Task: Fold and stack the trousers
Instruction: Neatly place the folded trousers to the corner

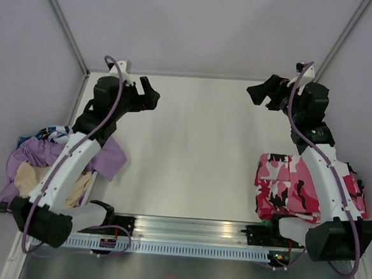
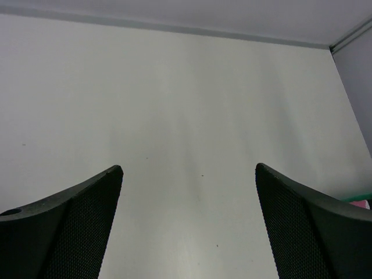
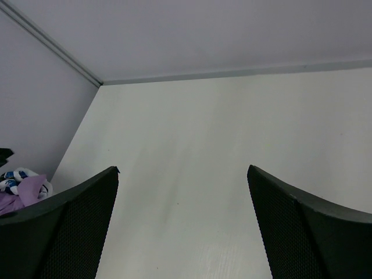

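Observation:
The trousers [image 1: 283,186], in pink, white and black camouflage print, lie folded in a compact block at the table's near right, partly under the right arm. My left gripper [image 1: 150,96] hangs at the far left of the table, open, with only bare tabletop between its fingers [image 2: 87,215]. Far right, my right gripper [image 1: 259,93] is open too, well behind the trousers, and its fingers [image 3: 75,224] frame bare table. A sliver of pink cloth [image 2: 367,203] shows at the right edge of the left wrist view.
A heap of lilac, beige and patterned clothes [image 1: 50,165] lies at the near left beside the left arm, also glimpsed as the clothes heap [image 3: 20,185] in the right wrist view. Grey walls [image 1: 194,25] close the table at the back and both sides. A metal rail [image 1: 186,232] runs along the near edge.

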Robot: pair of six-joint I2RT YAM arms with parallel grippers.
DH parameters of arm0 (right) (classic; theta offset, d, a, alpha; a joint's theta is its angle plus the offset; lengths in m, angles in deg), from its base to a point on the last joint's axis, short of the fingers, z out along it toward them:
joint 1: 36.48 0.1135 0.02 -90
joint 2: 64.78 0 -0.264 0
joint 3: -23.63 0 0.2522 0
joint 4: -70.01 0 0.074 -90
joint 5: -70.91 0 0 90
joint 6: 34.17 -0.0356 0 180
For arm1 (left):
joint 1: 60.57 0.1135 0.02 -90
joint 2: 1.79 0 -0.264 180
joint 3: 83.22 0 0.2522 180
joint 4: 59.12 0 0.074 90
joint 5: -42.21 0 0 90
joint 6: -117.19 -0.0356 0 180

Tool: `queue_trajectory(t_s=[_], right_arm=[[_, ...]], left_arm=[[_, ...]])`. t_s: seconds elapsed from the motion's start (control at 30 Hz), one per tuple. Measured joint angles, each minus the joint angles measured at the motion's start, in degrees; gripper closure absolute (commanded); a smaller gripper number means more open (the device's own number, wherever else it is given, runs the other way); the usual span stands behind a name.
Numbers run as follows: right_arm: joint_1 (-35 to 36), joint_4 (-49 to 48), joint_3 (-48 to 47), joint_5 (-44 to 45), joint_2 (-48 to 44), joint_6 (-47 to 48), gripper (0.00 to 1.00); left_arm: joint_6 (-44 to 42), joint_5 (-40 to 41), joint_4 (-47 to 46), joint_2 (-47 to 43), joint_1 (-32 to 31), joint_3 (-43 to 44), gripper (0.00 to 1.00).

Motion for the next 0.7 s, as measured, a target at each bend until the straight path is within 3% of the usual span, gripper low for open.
queue_trajectory(t_s=[0.17, 0.37, 0.53, 0.7], right_arm=[[0.0, -0.1, 2.5, 1.7, -7.3, 1.2, 0.02], [0.0, -1.9, 9.0, 2.2, -15.2, 2.2, 0.02], [0.0, -1.5, 16.0, 3.9, -22.2, 2.8, 0.02], [0.0, -1.1, 19.5, 4.7, -28.1, 3.0, 0.02]], left_arm=[[-3.7, 4.8, 3.1, -18.1, 0.0, -1.5, 0.0], [-3.5, 9.0, 3.3, -39.8, 0.1, -14.8, 0.0], [-1.4, 13.4, 7.9, -45.3, 0.1, -23.9, 0.0], [0.0, 13.7, 11.2, -46.2, 0.1, -26.2, 0.0]])
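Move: From the left hand the purple cloth lies about 15 cm back, 27 cm to the left and 23 cm below, with the beige cloth some 14 cm nearer the base and 8 cm farther left than it. The folded trousers, already in the near right corner, lie some 24 cm back, 21 cm to the right and 31 cm below the right hand, and about 23 cm back, 62 cm right and 27 cm below the left. Draw both empty, wide-open grippers back over the table. Take the left about 15 cm back and 9 cm left towards the purple cloth, arching up some 9 cm before sinking to slightly under its starting height, and turning slightly counter-clockwise. Bring the right about 10 cm back towards the trousers over a low rise and dip, fingertips tilting up about 10 degrees. ##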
